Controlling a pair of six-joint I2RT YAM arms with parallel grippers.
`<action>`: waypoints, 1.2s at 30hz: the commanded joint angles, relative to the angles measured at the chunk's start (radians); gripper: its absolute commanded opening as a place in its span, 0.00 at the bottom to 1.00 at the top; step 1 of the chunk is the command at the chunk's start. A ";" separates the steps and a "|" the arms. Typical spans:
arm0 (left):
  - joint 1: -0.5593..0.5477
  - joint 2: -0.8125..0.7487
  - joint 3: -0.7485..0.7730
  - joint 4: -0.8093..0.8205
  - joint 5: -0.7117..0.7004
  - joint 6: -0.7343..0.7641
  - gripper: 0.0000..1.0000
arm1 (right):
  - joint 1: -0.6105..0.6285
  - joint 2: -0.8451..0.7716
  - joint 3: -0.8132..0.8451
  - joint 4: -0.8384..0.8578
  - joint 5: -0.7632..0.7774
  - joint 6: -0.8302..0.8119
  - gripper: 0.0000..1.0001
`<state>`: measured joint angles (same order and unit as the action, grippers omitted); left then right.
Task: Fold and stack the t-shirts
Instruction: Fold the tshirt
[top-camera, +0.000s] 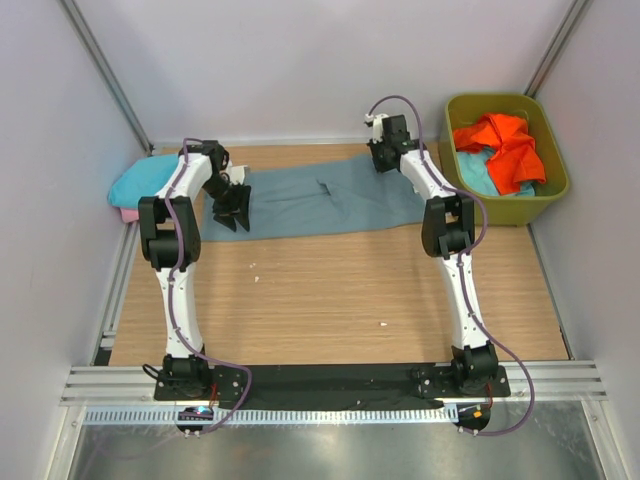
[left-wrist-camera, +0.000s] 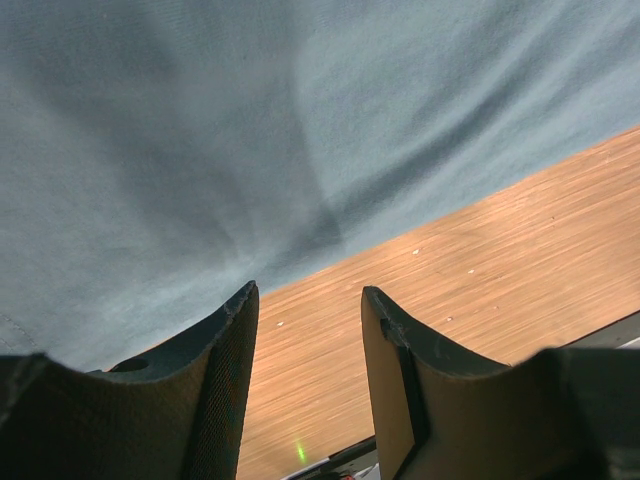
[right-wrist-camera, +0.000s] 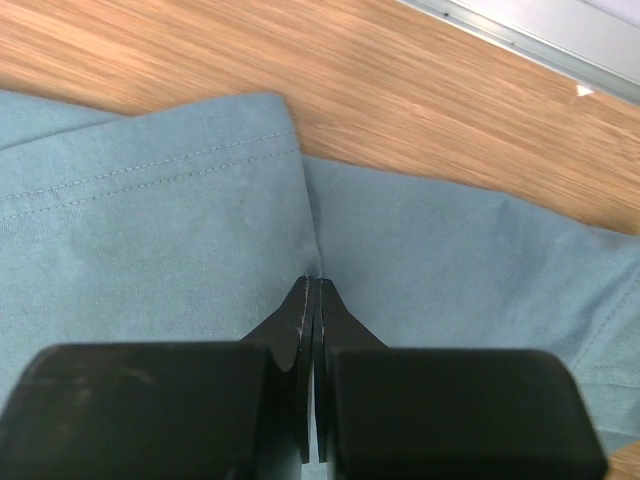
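Note:
A large grey-blue t-shirt (top-camera: 320, 200) lies as a long flat strip across the far part of the wooden table (top-camera: 330, 290). My left gripper (top-camera: 232, 210) hangs open over its left end. In the left wrist view the gripper (left-wrist-camera: 305, 300) has bare wood between its fingers, and the grey-blue t-shirt's (left-wrist-camera: 250, 130) edge lies just beyond the tips. My right gripper (top-camera: 385, 158) is at the shirt's far right end. In the right wrist view this gripper (right-wrist-camera: 313, 283) is shut, pinching a crease of the grey-blue t-shirt (right-wrist-camera: 180, 250) beside a stitched hem.
An olive-green tub (top-camera: 555, 180) at the back right holds an orange t-shirt (top-camera: 505, 145) and a light blue one (top-camera: 480, 175). A turquoise t-shirt (top-camera: 145, 180) lies on a pink one (top-camera: 128, 213) at the far left edge. Metal rails border the table.

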<state>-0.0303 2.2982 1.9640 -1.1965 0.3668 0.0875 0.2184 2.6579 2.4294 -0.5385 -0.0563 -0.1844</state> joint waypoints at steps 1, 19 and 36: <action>0.003 -0.043 0.004 0.006 0.006 0.011 0.47 | -0.028 -0.032 0.034 0.038 0.052 -0.018 0.01; 0.001 -0.034 0.128 0.002 0.034 0.020 0.48 | 0.001 -0.144 0.028 0.058 0.133 0.034 0.57; 0.000 0.107 0.119 0.015 -0.147 0.038 0.46 | 0.059 -0.202 -0.191 -0.026 0.027 0.235 0.62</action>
<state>-0.0303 2.4191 2.1132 -1.1973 0.3050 0.1123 0.2981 2.4622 2.2471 -0.5434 -0.0116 -0.0097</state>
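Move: At its fingertips the right hand already has the free edge of the folded-over flap of the grey-blue t-shirt; the shirt's right end is about 10 cm right and 8 cm back, the wrinkled notch some 13 cm left and 5 cm back, the green basket roughly 30 cm right and level. From the left hand, open over the near hem, the patch of shirt it goes for is about 3 cm ahead, 1 cm left and 2 cm down; the blue folded pile lies 19 cm left, 14 cm ahead. Drawing the pinched edge some 3 cm to the right, the right hand then opens, lets go and rises about 8 cm, swinging left over the flap and back a little before starting to sink, fingers wide. The left hand, half open, waits, hops forward and up about 5 cm, then comes down onto the shirt, easing back slightly. ##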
